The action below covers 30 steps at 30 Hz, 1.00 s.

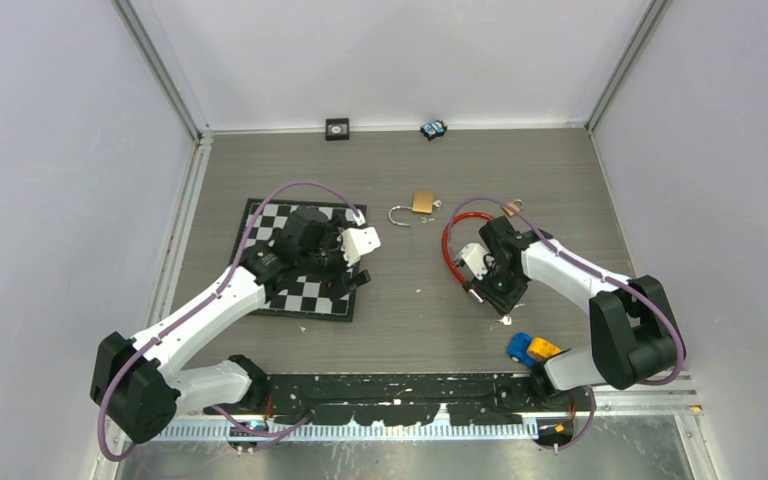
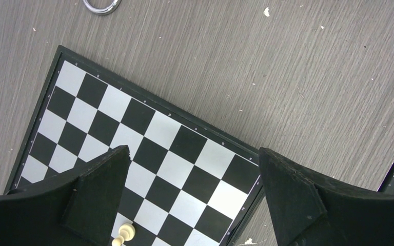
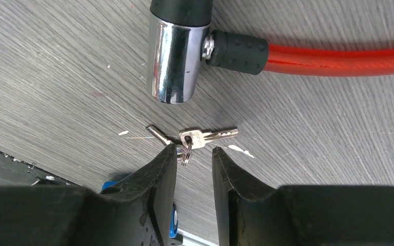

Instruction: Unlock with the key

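A small bunch of silver keys [image 3: 200, 138] on a ring lies flat on the grey table. It is just past the tips of my right gripper [image 3: 194, 148], whose jaws stand apart with nothing between them. The ring hangs against the inner edge of the left fingertip [image 3: 170, 154]. Beyond the keys lies the chrome lock barrel [image 3: 177, 61] of a red cable lock [image 3: 338, 54], seen looped [image 1: 450, 245] in the top view. My left gripper [image 2: 193, 152] hangs wide open and empty over a chessboard [image 2: 149, 128].
A brass padlock [image 1: 422, 202] with its shackle [image 1: 397, 215] swung open lies mid-table, and a smaller padlock [image 1: 511, 208] is to its right. A blue and yellow toy car [image 1: 530, 349] sits near the right arm's base. A white pawn [image 2: 123, 234] stands on the chessboard [image 1: 260, 225].
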Each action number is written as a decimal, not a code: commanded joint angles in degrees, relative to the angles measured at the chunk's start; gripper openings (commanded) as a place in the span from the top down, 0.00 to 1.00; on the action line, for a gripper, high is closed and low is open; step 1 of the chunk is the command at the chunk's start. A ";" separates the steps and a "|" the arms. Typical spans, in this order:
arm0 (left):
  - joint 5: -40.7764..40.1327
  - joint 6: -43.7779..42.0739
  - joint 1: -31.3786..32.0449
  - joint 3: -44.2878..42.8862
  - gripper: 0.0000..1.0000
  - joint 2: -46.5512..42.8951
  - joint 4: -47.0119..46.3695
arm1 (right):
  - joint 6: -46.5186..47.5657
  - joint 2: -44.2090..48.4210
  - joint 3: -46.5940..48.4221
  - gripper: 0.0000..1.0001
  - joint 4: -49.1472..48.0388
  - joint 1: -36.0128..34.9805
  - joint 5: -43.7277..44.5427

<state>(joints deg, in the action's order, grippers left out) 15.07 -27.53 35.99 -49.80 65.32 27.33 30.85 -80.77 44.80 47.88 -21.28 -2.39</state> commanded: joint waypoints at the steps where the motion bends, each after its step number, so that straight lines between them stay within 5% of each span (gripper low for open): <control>1: 1.23 0.02 -0.29 0.18 0.02 -1.56 -2.21 | -0.44 0.78 -0.75 0.63 0.03 -0.17 0.81; 8: 1.28 0.14 -0.28 0.47 0.02 -1.79 -2.31 | -0.43 0.14 -1.34 0.67 0.09 -0.08 0.90; 15: 1.23 0.11 -0.23 0.84 0.02 -2.14 -2.28 | -0.55 -0.57 -1.20 0.86 0.26 -0.08 0.17; 22: 1.01 -0.23 -0.30 1.02 0.02 -2.21 -2.46 | -0.85 -0.33 -0.44 0.93 1.36 -0.03 -0.48; 30: 1.88 -0.99 -0.26 -0.08 0.02 -1.84 -2.38 | -1.44 6.10 10.68 0.99 9.13 -0.01 -6.54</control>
<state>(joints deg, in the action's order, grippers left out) 15.07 -27.62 35.99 -48.88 64.58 26.76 29.78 -80.12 47.13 52.45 -21.26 -3.73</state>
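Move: The small keys on their ring lie nearly beneath the right gripper's fingertips, about 1 cm back, level sideways and roughly 1 cm below. The cable lock's silver cylinder is some 4 cm ahead and 4 cm to the left at about fingertip height. The blue toy block sits about 7 cm back and 4 cm to the right, at that same height. From the left gripper, the keys are roughly 29 cm right, 5 cm back and 14 cm below. Ease the right gripper back about 1 cm and slightly down and to the right, onto the keys beside the cable lock. Close the part-open fingers from there until they pinch a key near the ring, then lift it some 2 cm, drifting a little forward and left, fingers still pointing down. ##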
